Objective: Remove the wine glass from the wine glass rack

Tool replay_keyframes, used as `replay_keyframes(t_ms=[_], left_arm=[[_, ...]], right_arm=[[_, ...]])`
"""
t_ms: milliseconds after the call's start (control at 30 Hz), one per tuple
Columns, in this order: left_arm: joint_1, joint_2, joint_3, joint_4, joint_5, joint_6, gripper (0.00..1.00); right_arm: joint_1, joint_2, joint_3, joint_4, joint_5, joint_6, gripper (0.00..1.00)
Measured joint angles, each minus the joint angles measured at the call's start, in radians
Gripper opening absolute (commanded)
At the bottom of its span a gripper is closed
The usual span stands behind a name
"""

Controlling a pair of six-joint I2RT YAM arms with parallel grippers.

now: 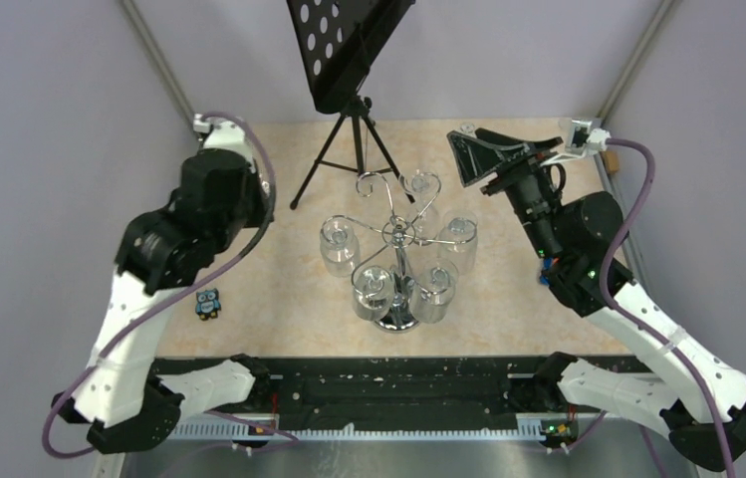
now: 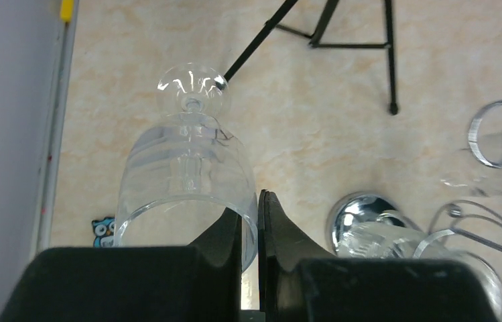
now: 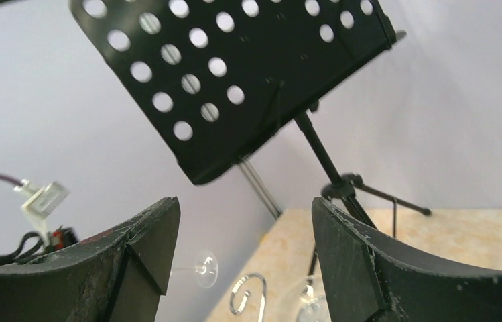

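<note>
A clear wine glass (image 2: pixel 184 168) is held away from the rack, lying nearly level above the table with its foot pointing away toward the tripod. My left gripper (image 2: pixel 251 208) is shut on its rim wall, one finger inside the bowl and one outside. In the top view this gripper (image 1: pixel 249 194) is left of the wine glass rack (image 1: pixel 398 249), a chrome stand with several glasses still hanging on it. My right gripper (image 1: pixel 493 149) is raised behind and right of the rack, open and empty (image 3: pixel 244 208). A glass foot (image 3: pixel 206 268) on a level stem shows between its fingers.
A black music stand (image 1: pixel 344 50) on a tripod (image 1: pixel 349 149) stands behind the rack. An owl sticker (image 1: pixel 208 303) lies on the table under the left arm. The rack's mirrored base (image 2: pixel 358 215) sits just right of the held glass. Grey walls close in both sides.
</note>
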Motion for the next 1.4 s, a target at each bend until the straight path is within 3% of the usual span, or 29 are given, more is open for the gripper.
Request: replay_keyframes(t_ms=[133,333,567,800,1067,1367,1400], left_arm=[[0.043,0.075,-0.091,0.0,-0.019,-0.013,0.0],[0.315,0.098,-0.282,0.041,0.173,-0.024,0.0],[0.444,0.214,-0.317,0.093,0.332,-0.022,0.0],[0.484,0.39,-0.301,0.146,0.424,-0.008,0.0],[0.499,0.569,-0.171,0.142,0.458,0.008,0.0],[0.512,0.643,-0.126,0.143,0.485,0.023,0.0],[0.512,0.648,-0.12,0.142,0.489,0.023,0.04]], right_arm=[[0.0,-0.003,-0.006,-0.074,0.014,-0.022,0.73],[0.0,-0.043,-0.053,-0.116,0.071,-0.032,0.73],[0.0,-0.061,-0.064,-0.138,0.106,-0.043,0.73],[0.0,-0.089,-0.094,-0.156,0.149,-0.066,0.73],[0.001,-0.128,-0.102,-0.172,0.204,-0.102,0.73],[0.001,-0.159,-0.108,-0.175,0.234,-0.132,0.73],[0.001,-0.159,-0.108,-0.177,0.233,-0.135,0.73]])
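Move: Below the left hand, which already holds the wine glass by its rim, is the open table where it is being taken: about 16 cm ahead, 3 cm left and 39 cm down. The owl block lies some 20 cm left and 3 cm ahead; the rack stands about 18 cm right and 2 cm ahead, its nearest hanging glass some 9 cm right and 1 cm ahead. From the right hand that spot is roughly 14 cm ahead, 29 cm left, 49 cm down. Lowering the glass by its pinched rim, the left hand sinks about 23 cm and reaches some 15 cm forward, down first and then forward-down, easing off close above the table while the wrist tips down about 40 degrees to swing the foot under. The empty, open right hand drifts about 6 cm right and 5 cm down, turning clockwise. ##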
